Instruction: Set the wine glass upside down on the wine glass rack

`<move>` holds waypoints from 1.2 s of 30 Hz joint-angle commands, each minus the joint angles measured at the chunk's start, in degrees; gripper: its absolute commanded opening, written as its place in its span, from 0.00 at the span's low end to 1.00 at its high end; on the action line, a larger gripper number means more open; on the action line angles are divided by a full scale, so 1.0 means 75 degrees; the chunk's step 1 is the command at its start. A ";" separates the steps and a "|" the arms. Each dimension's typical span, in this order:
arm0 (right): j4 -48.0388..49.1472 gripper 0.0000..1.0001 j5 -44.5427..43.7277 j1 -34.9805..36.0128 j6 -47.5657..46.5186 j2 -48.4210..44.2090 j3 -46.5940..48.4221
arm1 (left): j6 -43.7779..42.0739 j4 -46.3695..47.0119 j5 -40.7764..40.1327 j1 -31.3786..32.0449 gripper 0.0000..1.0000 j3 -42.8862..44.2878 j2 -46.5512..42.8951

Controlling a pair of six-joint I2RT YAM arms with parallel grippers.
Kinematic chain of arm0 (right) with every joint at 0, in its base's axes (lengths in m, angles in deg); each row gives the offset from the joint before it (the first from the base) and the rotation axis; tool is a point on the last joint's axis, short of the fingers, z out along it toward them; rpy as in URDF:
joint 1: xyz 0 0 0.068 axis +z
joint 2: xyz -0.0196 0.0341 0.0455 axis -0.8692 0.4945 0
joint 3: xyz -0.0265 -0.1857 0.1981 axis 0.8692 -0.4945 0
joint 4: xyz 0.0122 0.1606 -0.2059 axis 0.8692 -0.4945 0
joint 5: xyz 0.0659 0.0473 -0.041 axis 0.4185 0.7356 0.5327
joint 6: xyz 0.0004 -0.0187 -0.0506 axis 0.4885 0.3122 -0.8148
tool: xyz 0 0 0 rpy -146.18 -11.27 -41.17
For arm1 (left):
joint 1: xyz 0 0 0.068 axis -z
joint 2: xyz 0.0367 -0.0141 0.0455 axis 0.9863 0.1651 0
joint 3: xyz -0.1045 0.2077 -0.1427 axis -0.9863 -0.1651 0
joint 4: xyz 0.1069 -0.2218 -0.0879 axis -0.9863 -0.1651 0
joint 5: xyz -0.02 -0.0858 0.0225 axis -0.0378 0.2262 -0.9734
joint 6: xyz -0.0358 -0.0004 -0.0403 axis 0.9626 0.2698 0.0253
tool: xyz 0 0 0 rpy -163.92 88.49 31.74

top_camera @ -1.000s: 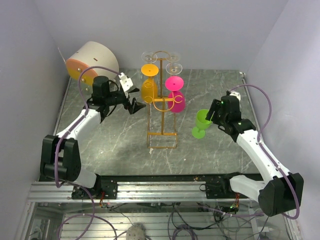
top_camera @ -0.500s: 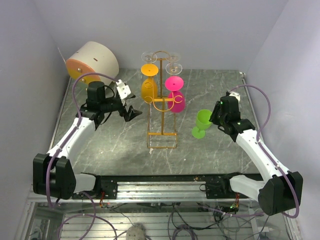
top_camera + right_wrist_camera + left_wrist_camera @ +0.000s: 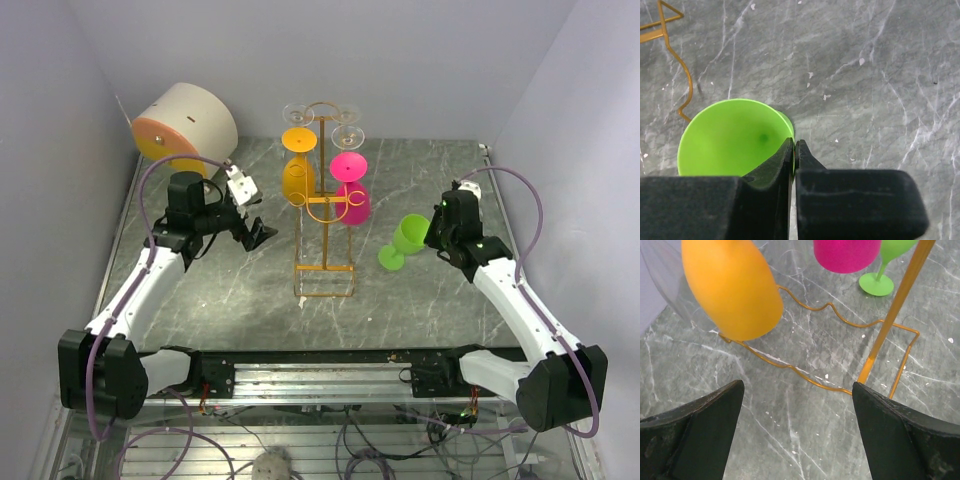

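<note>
A green wine glass (image 3: 403, 241) leans to the right on the table, right of the wine glass rack (image 3: 323, 268), a thin golden wire frame. My right gripper (image 3: 432, 232) is shut on the glass's rim. In the right wrist view one finger sits inside the green bowl (image 3: 730, 137) and one outside it, at the right gripper (image 3: 794, 142). My left gripper (image 3: 256, 233) hangs open and empty left of the rack. In the left wrist view the left gripper (image 3: 796, 387) is over bare table near the rack's base wire (image 3: 805, 377).
An orange glass (image 3: 298, 178) and a pink glass (image 3: 351, 197) hang upside down on the rack, with clear glasses (image 3: 298, 112) higher up. A white drum with an orange face (image 3: 185, 125) stands at the back left. Walls close in left, right and behind.
My right gripper has shut on the green glass's rim, and the glass has tipped to the right. My left arm has drawn back from the rack toward the left.
</note>
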 commanded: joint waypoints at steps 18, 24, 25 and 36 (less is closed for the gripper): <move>-0.0874 0.00 -0.1230 -0.0037 -0.1701 -0.0192 0.5220 | 0.3681 -0.5197 -0.2759 -0.0088 1.00 0.5231 -0.0505; 0.1794 0.00 0.0982 -0.0043 -0.1178 -0.0201 0.5759 | 0.6665 -0.4471 -0.2996 -0.0230 1.00 0.5767 -0.0264; 0.2113 0.00 0.1471 -0.0040 -0.0836 -0.0047 0.5858 | 0.7163 -0.4136 -0.2679 -0.0302 1.00 0.5675 -0.0303; 0.6747 0.00 -0.0674 0.3403 -0.2940 0.1295 0.5022 | 1.4340 0.0564 -0.0893 -0.0451 1.00 0.4319 0.0328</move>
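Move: About 33 cm to the right of the open left hand, roughly level with it and some 12 cm lower, is the green wine glass; the orange glass hangs about 15 cm ahead and 8 cm right. The right hand already pinches the green glass's rim, its middle 6 cm to the left and 6 cm below. From there the rack's free front right ring lies some 19 cm left, 4 cm ahead and 8 cm higher, the hanging pink glass about 20 cm left and 10 cm ahead. Lifting fast by about 40 cm, the right hand keeps its pinch on the green glass's rim and tips its fingers up some 60 degrees, then swings left towards the left hand. The left hand, still open and empty, climbs just over 20 cm beside the rack and late on rolls strongly about its fingers, which end level, pointing forward and right. ##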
